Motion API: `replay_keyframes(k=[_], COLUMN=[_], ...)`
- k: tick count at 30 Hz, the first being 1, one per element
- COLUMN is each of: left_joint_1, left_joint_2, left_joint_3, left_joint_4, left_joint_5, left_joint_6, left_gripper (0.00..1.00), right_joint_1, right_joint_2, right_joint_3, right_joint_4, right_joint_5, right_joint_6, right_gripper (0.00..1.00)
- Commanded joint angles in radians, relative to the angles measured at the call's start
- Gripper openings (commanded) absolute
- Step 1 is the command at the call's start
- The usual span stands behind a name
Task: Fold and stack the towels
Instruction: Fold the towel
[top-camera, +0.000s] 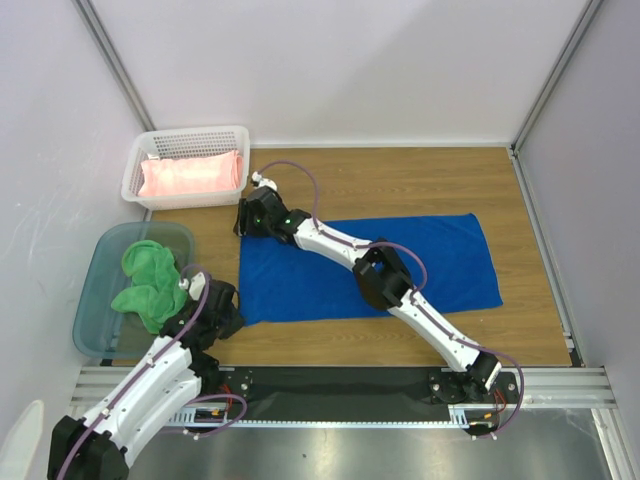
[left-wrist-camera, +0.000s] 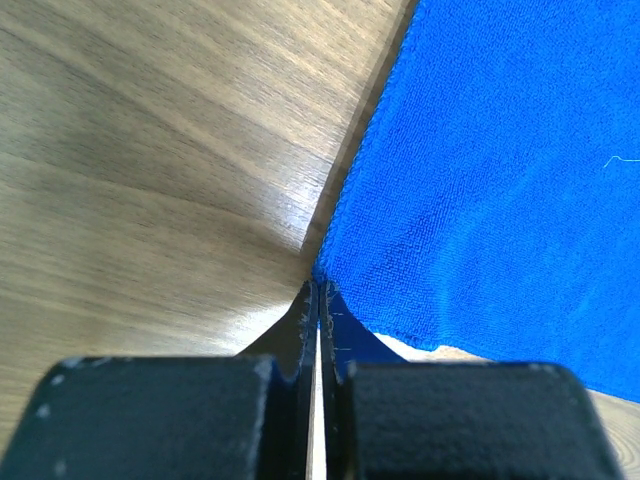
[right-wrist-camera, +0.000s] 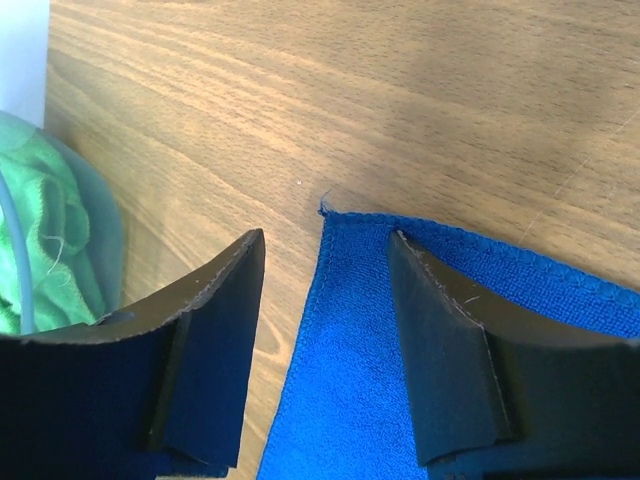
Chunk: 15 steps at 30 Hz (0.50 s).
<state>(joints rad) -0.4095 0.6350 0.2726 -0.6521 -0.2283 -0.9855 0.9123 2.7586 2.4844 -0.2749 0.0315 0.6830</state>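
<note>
The blue towel (top-camera: 450, 262) lies spread flat across the wooden table. At its near-left corner (left-wrist-camera: 335, 262), my left gripper (top-camera: 236, 315) (left-wrist-camera: 318, 290) is shut, the jaws pressed together with the corner pinched at their tips. My right gripper (top-camera: 246, 227) (right-wrist-camera: 325, 237) reaches across to the towel's far-left corner (right-wrist-camera: 340, 300) and stands open astride it, one finger over bare wood and one over cloth. A crumpled green towel (top-camera: 148, 280) (right-wrist-camera: 45, 240) sits in the teal tub (top-camera: 100, 250). The folded pink towel (top-camera: 190, 175) lies in the white basket (top-camera: 190, 135).
Basket and tub stand along the table's left side, the tub close to my left arm. White walls enclose the table on three sides. The right arm (top-camera: 395, 285) stretches diagonally over the blue towel. A metal rail (top-camera: 330, 385) runs along the near edge.
</note>
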Motion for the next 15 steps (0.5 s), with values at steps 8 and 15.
replay_keyframes(k=[8,15], left_joint_1=[-0.020,-0.028], left_joint_2=[0.011,-0.006], left_joint_3=[-0.010,-0.006], left_joint_4=[0.008,-0.001], left_joint_5=[0.007,-0.002], left_joint_6=[0.013,0.002], left_gripper=[0.00,0.00], right_joint_1=[0.022,0.014], right_joint_2=[0.068,0.052], right_joint_3=[0.021,0.018], right_joint_4=[-0.037,-0.024], right_joint_5=[0.074,0.068], right_joint_6=[-0.016,-0.002], right_gripper=[0.39,0.11])
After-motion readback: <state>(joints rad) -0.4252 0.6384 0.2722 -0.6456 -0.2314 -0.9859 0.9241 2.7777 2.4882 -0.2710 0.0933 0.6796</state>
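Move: The blue towel's far left corner lies about 1 cm ahead of the right hand and 1 to 2 cm below it, between the open fingers. From there the white basket with the pink towel stands some 16 cm ahead and 13 cm to the left, and the green towel is roughly 12 cm back and 22 cm to the left. From the left hand, already shut on the near left corner, the far corner is about 21 cm straight ahead. The towel's far left corner is pinched by the right hand, which sinks about 1 cm straight down onto it, otherwise staying in place, while its fingers go from a bit over half open to nearly shut, catching the cloth at the edge beside the corner tip. The left hand stays low and keeps its shut grip on the near left corner. ##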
